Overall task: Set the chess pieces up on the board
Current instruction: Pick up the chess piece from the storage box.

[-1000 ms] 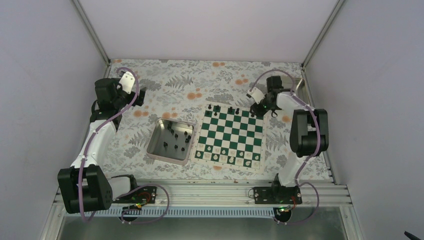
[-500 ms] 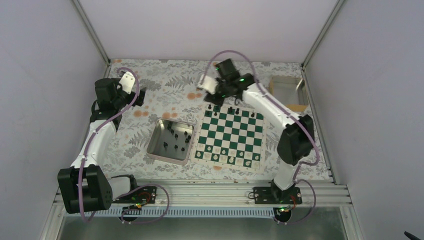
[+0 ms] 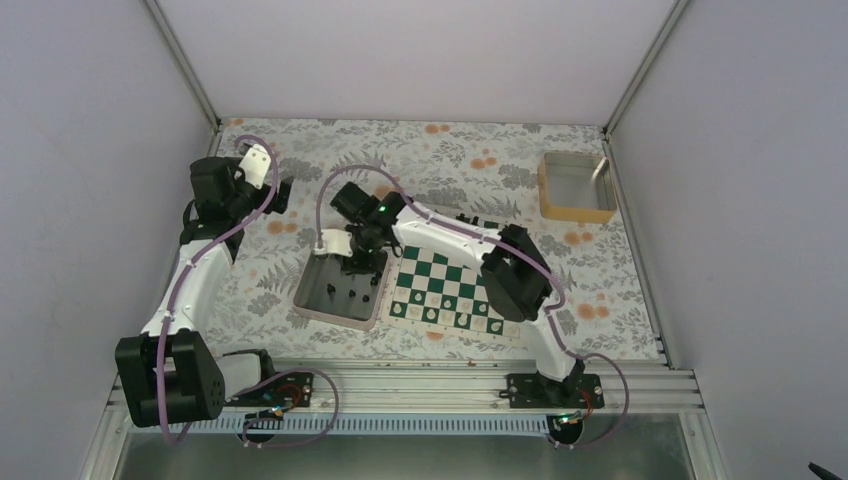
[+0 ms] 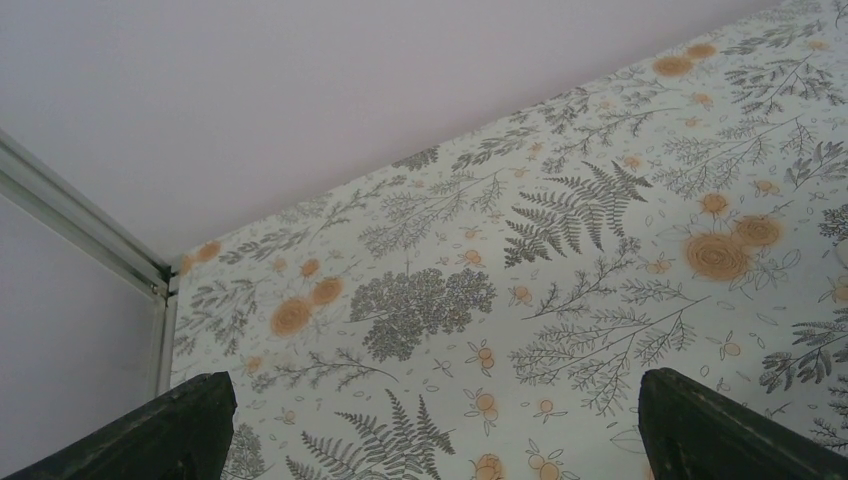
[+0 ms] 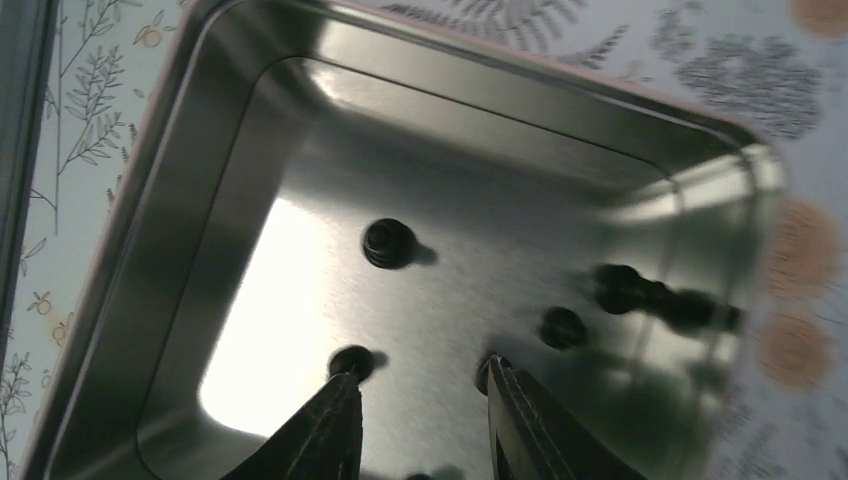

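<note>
The green and white board point(image 3: 455, 285) lies in the middle of the table, its far edge partly hidden under my right arm. A few black chess pieces point(image 3: 463, 217) stand on its far row. Several more black pieces point(image 5: 388, 243) lie in the shiny metal tray point(image 5: 190, 200), which sits left of the board in the top view point(image 3: 308, 295). My right gripper point(image 5: 423, 372) is open and empty, above the tray, with one piece point(image 5: 352, 360) below its left fingertip and another below its right. My left gripper point(image 4: 430, 420) is open and empty above the far left of the table.
Pale pieces point(image 3: 450, 315) stand on the board's near rows. A tan open box point(image 3: 577, 187) sits at the far right. The floral cloth point(image 4: 500, 250) covers the table. The right arm stretches across the board's far left corner.
My right arm has swung left from the board's far right corner, across the far edge, to above the metal tray. The tan box is now uncovered. The left arm has not moved.
</note>
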Tool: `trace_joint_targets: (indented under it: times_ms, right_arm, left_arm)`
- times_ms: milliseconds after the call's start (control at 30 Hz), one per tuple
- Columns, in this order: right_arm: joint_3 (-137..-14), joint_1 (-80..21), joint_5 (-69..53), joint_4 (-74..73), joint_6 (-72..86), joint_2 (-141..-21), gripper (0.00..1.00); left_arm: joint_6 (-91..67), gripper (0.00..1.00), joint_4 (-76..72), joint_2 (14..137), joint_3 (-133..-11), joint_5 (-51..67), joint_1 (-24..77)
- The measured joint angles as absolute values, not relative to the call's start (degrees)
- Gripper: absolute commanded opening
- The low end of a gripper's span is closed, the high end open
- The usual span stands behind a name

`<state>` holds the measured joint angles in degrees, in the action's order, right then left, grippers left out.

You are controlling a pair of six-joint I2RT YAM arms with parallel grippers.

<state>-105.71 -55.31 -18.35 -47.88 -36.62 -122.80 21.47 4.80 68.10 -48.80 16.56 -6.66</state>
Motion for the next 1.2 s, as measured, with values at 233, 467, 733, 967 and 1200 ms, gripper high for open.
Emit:
trace_joint_targets:
  times_ms: [233, 467, 733, 967, 1200]
  right_arm:
    - [-107.31, -57.95, -19.73, -47.72, -36.75, -126.76, 0.38]
    - [-110.48, -58.33, -20.97, -47.59, -36.75, -128.70, 0.38]
    - [-112.01, -58.87, -21.89, -47.68, -36.75, -131.74, 0.38]
    - [-112.42, -58.92, -21.98, -47.59, -36.75, -134.15, 0.37]
    - [-112.42, -58.92, -21.87, -47.44, -36.75, -134.43, 0.27]
  left_arm:
    - [21.63, 1.00, 4.93, 68.10, -48.80, 17.26, -6.63]
    - [21.65, 1.00, 4.99, 68.10, -48.80, 17.67, -6.66]
    - [21.65, 1.00, 5.02, 68.10, -48.80, 18.11, -6.66]
    - [21.63, 1.00, 5.04, 68.10, -48.80, 18.39, -6.66]
    - [21.63, 1.00, 5.04, 68.07, -48.80, 18.70, -6.66]
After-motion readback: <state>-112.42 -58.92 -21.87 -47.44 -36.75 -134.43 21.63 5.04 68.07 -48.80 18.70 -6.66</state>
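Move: The right hand hangs over the storage box; its chess piece, the one nearest the box's left wall and near side, lies about 4 cm to the left, 3 cm back and some 7 cm below. At that same depth, a second piece stands 4 cm back and 1 cm right, a third 2 cm ahead and 1 cm right, a fourth 4 cm ahead and 1 cm left. From the left hand the target piece is roughly 19 cm back, 9 cm right and 20 cm below. Downward, and across to its left and back, the right hand eases in on the outlying chess piece, about 6 cm down, 4 cm left and 3 cm back; the sinking stalls briefly while it shifts left, then it drops nearly straight and stops with its part-open fingertips either side of the piece's head. The wrist barely turns, and whether a pad touches the piece can't be seen. ##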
